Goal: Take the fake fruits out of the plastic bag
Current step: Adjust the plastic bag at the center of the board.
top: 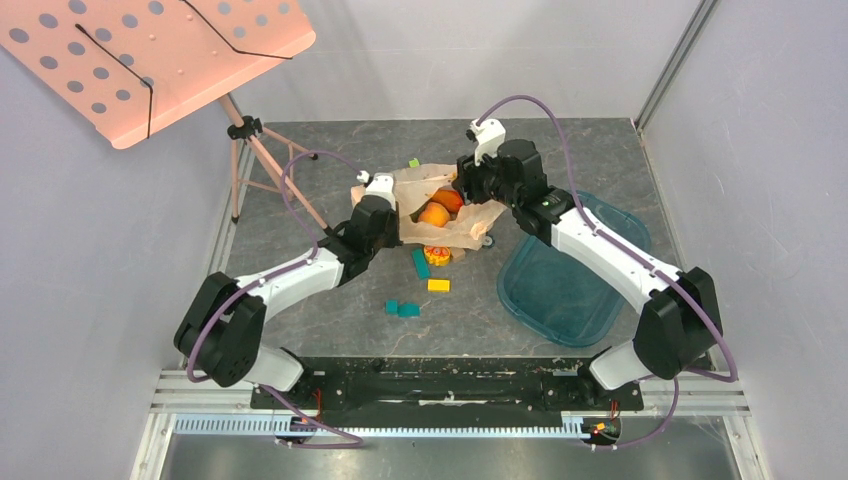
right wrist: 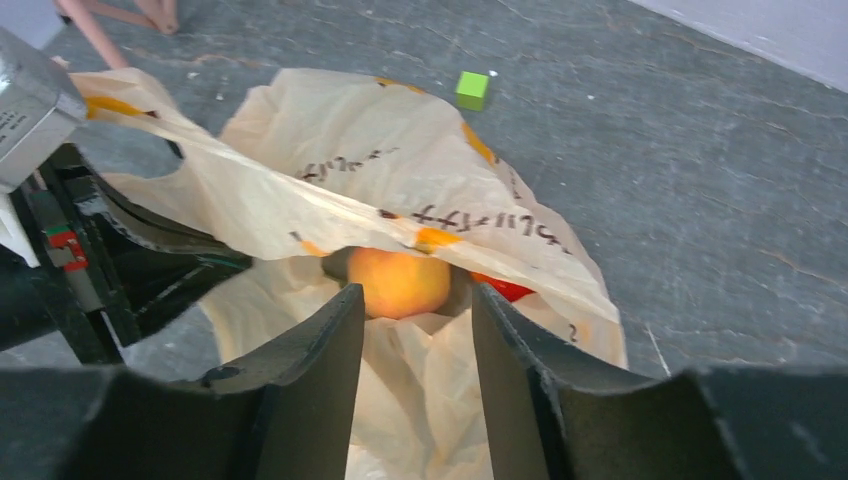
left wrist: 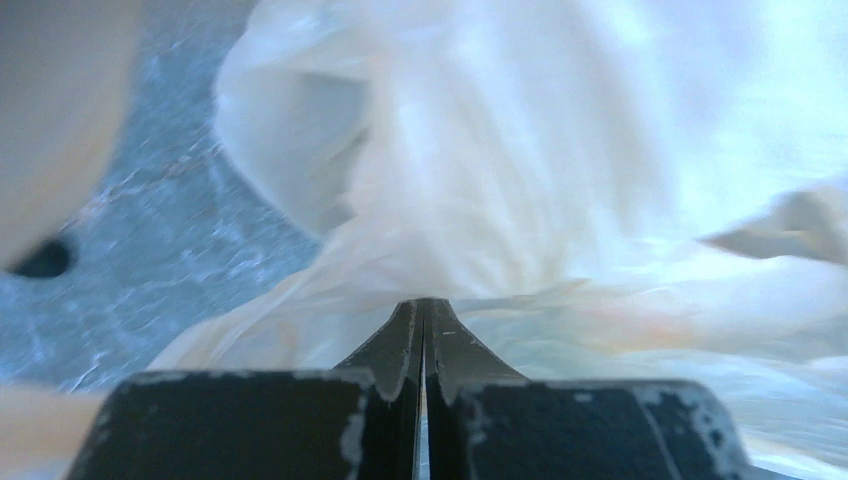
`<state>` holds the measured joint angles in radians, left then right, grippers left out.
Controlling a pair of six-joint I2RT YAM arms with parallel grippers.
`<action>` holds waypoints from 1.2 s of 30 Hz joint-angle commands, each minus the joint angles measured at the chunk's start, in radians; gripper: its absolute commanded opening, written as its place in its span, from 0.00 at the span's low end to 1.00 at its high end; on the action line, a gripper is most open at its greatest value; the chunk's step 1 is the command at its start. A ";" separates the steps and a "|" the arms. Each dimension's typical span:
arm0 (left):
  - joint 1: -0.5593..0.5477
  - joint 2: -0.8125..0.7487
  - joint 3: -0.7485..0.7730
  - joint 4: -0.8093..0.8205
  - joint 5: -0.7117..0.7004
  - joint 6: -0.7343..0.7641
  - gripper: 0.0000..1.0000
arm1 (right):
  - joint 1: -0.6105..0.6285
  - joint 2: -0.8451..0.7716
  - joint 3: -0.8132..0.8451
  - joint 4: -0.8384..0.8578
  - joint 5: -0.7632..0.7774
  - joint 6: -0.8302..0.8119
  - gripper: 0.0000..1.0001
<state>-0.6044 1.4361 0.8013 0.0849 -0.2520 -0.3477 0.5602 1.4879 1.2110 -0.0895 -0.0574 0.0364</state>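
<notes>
The plastic bag lies crumpled mid-table with its mouth open toward my right gripper. In the mouth sit two glossy fake fruits, a yellow-orange one and a red one to its right; from above they show at the bag's middle. My left gripper is shut on the plastic bag, pinching its edge and holding the upper lip up. My right gripper is open just short of the fruits, fingers over the bag's lower film, with nothing gripped between them.
A teal tray lies right of the bag under my right arm. Small blocks lie in front of the bag: yellow, teal. A green cube sits beyond it. A pink stand's tripod is at far left.
</notes>
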 commanded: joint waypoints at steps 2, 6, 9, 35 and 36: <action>-0.021 -0.058 0.070 0.033 0.113 -0.029 0.02 | 0.033 -0.004 0.065 -0.003 -0.052 0.064 0.37; -0.025 -0.031 0.100 0.042 0.126 -0.036 0.02 | 0.073 0.001 0.056 0.000 -0.016 0.078 0.23; -0.026 0.007 0.134 0.051 0.137 -0.041 0.02 | 0.107 0.017 0.060 0.005 0.002 0.092 0.17; 0.048 0.194 0.181 0.154 0.078 -0.080 0.02 | 0.163 0.115 -0.331 0.250 0.296 0.272 0.02; 0.051 0.193 0.177 0.156 0.076 -0.079 0.02 | 0.164 0.112 -0.348 0.253 0.297 0.277 0.03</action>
<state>-0.5747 1.6283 0.9760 0.1745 -0.1394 -0.3679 0.7166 1.6211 0.9146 0.0929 0.2100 0.2810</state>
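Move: Above the near right part of the plastic bag, the right hand has the bag's middle about 19 cm below it, 4 cm ahead and 6 cm to its left; the orange fruit inside lies 4 cm ahead, 7 left, and the red fruit 6 ahead, 4 left, both some 18 cm down. From the left hand, shut at the bag's left rim, the bag's middle is about 7 cm ahead, 9 right and 7 lower. Closing its half-open fingers while it swings about 6 cm left and 3 cm back, the right hand then plunges some 16 cm, coming back to the right and tipping its fingers down, to push the shut fingertips onto the near side of the bag mouth. The left keeps its grip on the rim, arching up about 4.5 cm and down again as it carries it right, then forward. ##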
